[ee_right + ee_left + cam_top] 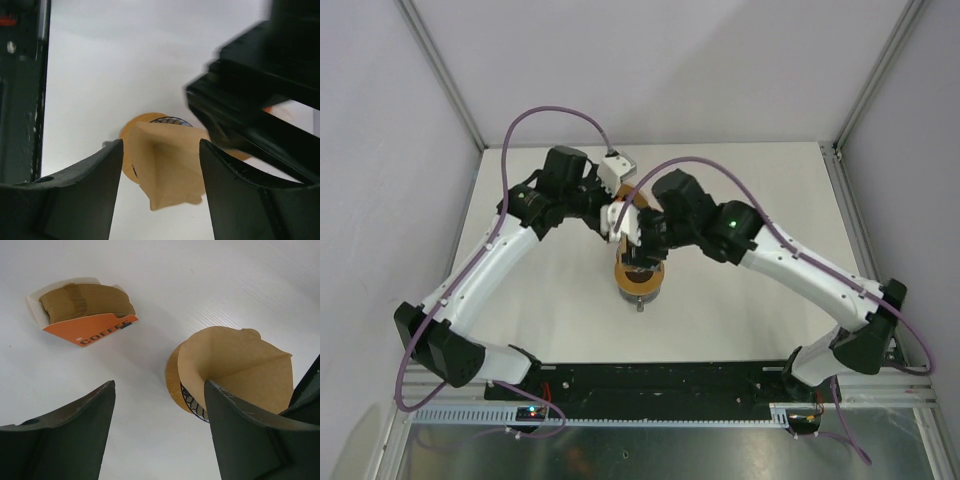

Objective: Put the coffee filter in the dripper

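Note:
The pale tan coffee filter (235, 365) sits opened in the dripper (174, 382), its cone rising well above the orange-brown collar. A strip of the dark ribbed rim (192, 402) shows beneath the paper. My left gripper (160, 430) is open just left of the dripper, with bare table and the edge of the collar and filter showing between its fingers. My right gripper (161, 145) is open too, and the coffee filter (170, 165) lies loose in the gap, touching neither finger. From above, both grippers, left (623, 222) and right (643, 248), crowd over the dripper (638, 285) and hide the filter.
An orange-and-white packet (82, 315) holding several more tan filters lies on the white table (225, 285) behind and left of the dripper. The left arm's black gripper body (260, 100) crosses the right wrist view at upper right. A black rail (660, 385) runs along the near edge.

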Robot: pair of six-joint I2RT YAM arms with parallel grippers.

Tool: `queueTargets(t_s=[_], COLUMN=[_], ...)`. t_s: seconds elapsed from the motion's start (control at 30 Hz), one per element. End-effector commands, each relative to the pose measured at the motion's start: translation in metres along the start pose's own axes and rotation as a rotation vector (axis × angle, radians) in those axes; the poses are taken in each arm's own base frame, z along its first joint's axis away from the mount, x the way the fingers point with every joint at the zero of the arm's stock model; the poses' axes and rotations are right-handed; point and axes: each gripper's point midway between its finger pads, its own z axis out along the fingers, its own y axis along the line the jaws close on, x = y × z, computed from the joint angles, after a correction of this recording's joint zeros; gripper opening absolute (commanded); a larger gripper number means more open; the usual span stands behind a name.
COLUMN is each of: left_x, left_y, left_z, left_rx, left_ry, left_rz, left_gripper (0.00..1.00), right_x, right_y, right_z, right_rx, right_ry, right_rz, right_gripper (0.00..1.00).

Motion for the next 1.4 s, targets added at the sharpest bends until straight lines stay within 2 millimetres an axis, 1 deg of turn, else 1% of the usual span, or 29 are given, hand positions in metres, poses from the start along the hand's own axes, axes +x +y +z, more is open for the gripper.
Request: queueTargets(t_s=[0.0,0.03,0.07,0.13,0.2,0.27,0.37,0.47,0.57,0.63,0.87,0.93,1.1,1.3,1.37], left_x=[-0.005,-0.003,0.0,0.005,0.007,0.013,0.024,0.022,0.023,0.03,0.051,0.053,0.049,0.064,0.064], left_y=[-0.007,-0.008,-0.01,-0.014,-0.016,-0.02,-0.027,-0.028,-0.025,-0.026,-0.029,-0.028,-0.027,-0.029,-0.029], left_z=[-0.009,-0.01,-0.011,-0.013,-0.014,-0.012,-0.002,-0.001,0.0,0.004,0.016,0.016,0.012,0.025,0.027], left_rx=[0.015,0.016,0.018,0.023,0.023,0.035,0.066,0.064,0.046,0.051,0.056,0.043,0.032,0.059,0.066], left_ry=[-0.041,-0.039,-0.037,-0.034,-0.033,-0.021,0.014,0.006,0.007,0.022,0.08,0.087,0.069,0.122,0.125], left_rz=[-0.024,-0.031,-0.04,-0.05,-0.057,-0.068,-0.086,-0.086,-0.082,-0.086,-0.077,-0.067,-0.055,-0.058,-0.059], left_gripper=[0.74,0.73,0.72,0.72,0.7,0.68,0.65,0.63,0.6,0.58,0.51,0.5,0.49,0.49,0.49], right_x=[-0.039,-0.033,-0.023,0.003,0.025,0.042,0.056,0.07,0.077,0.081,0.091,0.097,0.103,0.12,0.124], right_y=[-0.046,-0.053,-0.063,-0.072,-0.072,-0.067,-0.061,-0.057,-0.05,-0.046,-0.035,-0.033,-0.031,-0.028,-0.029], right_z=[-0.046,-0.052,-0.06,-0.067,-0.066,-0.063,-0.054,-0.045,-0.029,-0.019,0.004,0.007,0.014,0.02,0.022], right_rx=[0.261,0.325,0.42,0.562,0.639,0.677,0.696,0.701,0.661,0.64,0.605,0.61,0.604,0.583,0.578], right_ry=[-0.162,-0.153,-0.129,-0.075,-0.023,0.024,0.053,0.089,0.104,0.117,0.181,0.205,0.223,0.241,0.239], right_rz=[0.262,0.32,0.395,0.522,0.621,0.707,0.808,0.855,0.878,0.886,0.869,0.867,0.872,0.901,0.907], right_gripper=[0.67,0.66,0.66,0.66,0.66,0.66,0.68,0.68,0.65,0.64,0.63,0.63,0.63,0.63,0.63])
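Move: The coffee filter stands loosely in the dripper, about 5 cm to the right of my left hand, 4 cm back and some 7 cm below. From my right hand the same filter lies about 5 cm ahead, neither left nor right, and 9 cm down. The dripper is right under the filter, about 4 cm lower. The orange coffee box stands some 17 cm beyond the filter, 5 cm left of it, and 12 cm lower. I swing my right hand up and over, forward and to the right by about 6 cm each, turning it some 60 degrees clockwise and tipping it down, then lower it about 13 cm from the top of that arc to the filter's right rim, fingers staying open. My left hand sinks about 6 cm and draws back 3 to the left rim, narrowing its fingers to about half open. Each hand ends with one finger inside the paper wall and one outside, unpinched. ##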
